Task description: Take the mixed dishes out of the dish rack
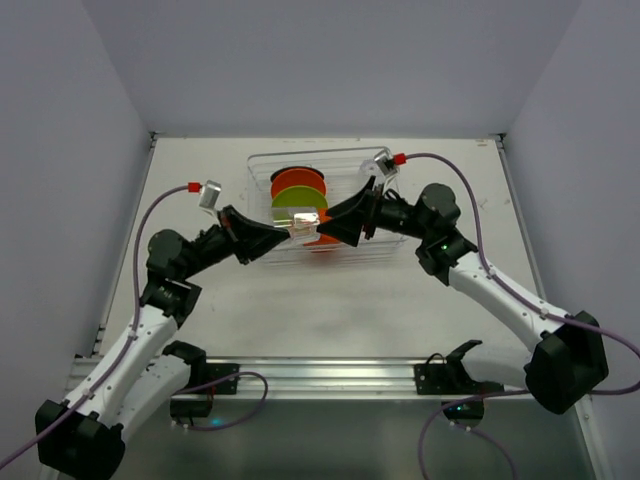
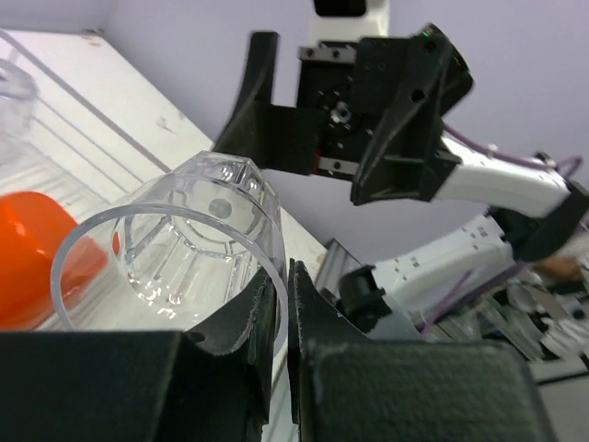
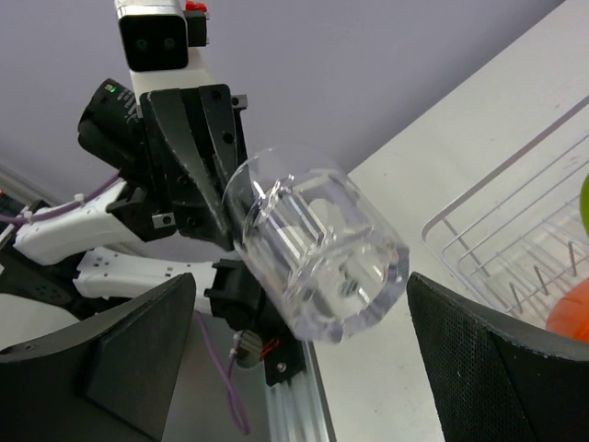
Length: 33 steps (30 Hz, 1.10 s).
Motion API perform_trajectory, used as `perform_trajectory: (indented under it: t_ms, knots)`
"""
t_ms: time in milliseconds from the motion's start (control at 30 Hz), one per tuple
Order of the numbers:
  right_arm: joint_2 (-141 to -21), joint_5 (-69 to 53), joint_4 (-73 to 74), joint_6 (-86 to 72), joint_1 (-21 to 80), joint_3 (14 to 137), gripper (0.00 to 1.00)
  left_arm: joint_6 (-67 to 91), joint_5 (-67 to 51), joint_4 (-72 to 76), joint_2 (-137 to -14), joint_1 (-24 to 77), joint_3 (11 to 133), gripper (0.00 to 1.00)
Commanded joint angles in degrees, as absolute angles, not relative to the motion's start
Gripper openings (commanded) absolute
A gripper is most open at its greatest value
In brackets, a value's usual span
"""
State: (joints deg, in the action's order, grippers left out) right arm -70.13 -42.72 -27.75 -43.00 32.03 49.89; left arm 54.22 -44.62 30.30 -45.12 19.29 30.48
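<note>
A clear glass cup (image 1: 305, 222) hangs on its side above the front of the dish rack (image 1: 262, 165), between both arms. My left gripper (image 2: 287, 276) is shut on the glass cup (image 2: 198, 239), one finger inside the rim and one outside. My right gripper (image 3: 302, 281) is open wide, its fingers standing apart on either side of the glass cup (image 3: 317, 249) at its base end without touching it. In the rack an orange plate (image 1: 298, 182) and a lime green plate (image 1: 297, 198) stand upright. An orange cup (image 2: 37, 249) lies below the glass.
The rack's wire wall (image 3: 497, 239) is at the right of the right wrist view, over the white table (image 1: 200, 300). An aluminium rail (image 1: 330, 372) runs along the near table edge between the arm bases. Grey walls close in the sides and back.
</note>
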Motion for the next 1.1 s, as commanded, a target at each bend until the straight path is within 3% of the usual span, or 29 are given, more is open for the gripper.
perform_trajectory:
  t_ms: [0,133,200,333,533,900,1067]
  knots:
    - [-66.8,-40.0,-26.1,-40.6,30.2,50.8,0.99,45.0,-34.7,16.4,-41.8,19.2,38.4,0.00]
    - [-65.5,-40.2,-23.3,-40.2,28.1,50.7,0.99,43.2,-14.3,1.5,-37.0,19.2,41.4,0.00]
    - [-65.3,-40.1,-22.3,-39.9,27.1,50.9,0.99,41.0,-9.9,-1.3,-36.3,19.1,43.8,0.00]
    - [-65.2,-40.7,-21.2,-39.8,25.6,51.1,0.99,36.5,3.6,-18.7,-43.0,19.1,53.9,0.00]
    - [-65.8,-42.3,-21.3,-40.3,25.0,51.9,0.99,32.0,20.5,-29.8,-50.8,17.8,65.5,0.00]
    - [-67.5,-41.5,-13.3,-37.1,24.7,56.9,0.99,25.1,16.5,-37.0,-70.5,5.4,77.3,0.00]
    - [-68.1,-42.7,-12.3,-37.0,24.6,58.3,0.99,24.3,7.0,-38.1,-80.8,0.0,79.1,0.00]
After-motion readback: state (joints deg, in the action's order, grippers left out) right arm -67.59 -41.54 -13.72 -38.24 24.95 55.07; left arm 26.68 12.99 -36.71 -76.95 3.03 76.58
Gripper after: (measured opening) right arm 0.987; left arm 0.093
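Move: My left hand already holds the clear glass. The open table left of the rack, where I take it, lies about 24 cm ahead and 24 cm left, some 27 cm below. From that hand, the rack's left side is about 27 cm ahead and 12 cm left, the orange cup 18 cm ahead and 9 cm right. The glass still in the rack is some 34 cm ahead and 12 cm right of my empty right hand. I swing the glass in my left hand away from the right gripper, about 23 cm left and 18 cm forward, rising slightly, then sinking towards the table beside the rack. The wrist turns some 70 degrees counter-clockwise and tips, so the shut fingers go from pointing right to forward and down. My open right hand backs off about 5 cm, right and forward. ##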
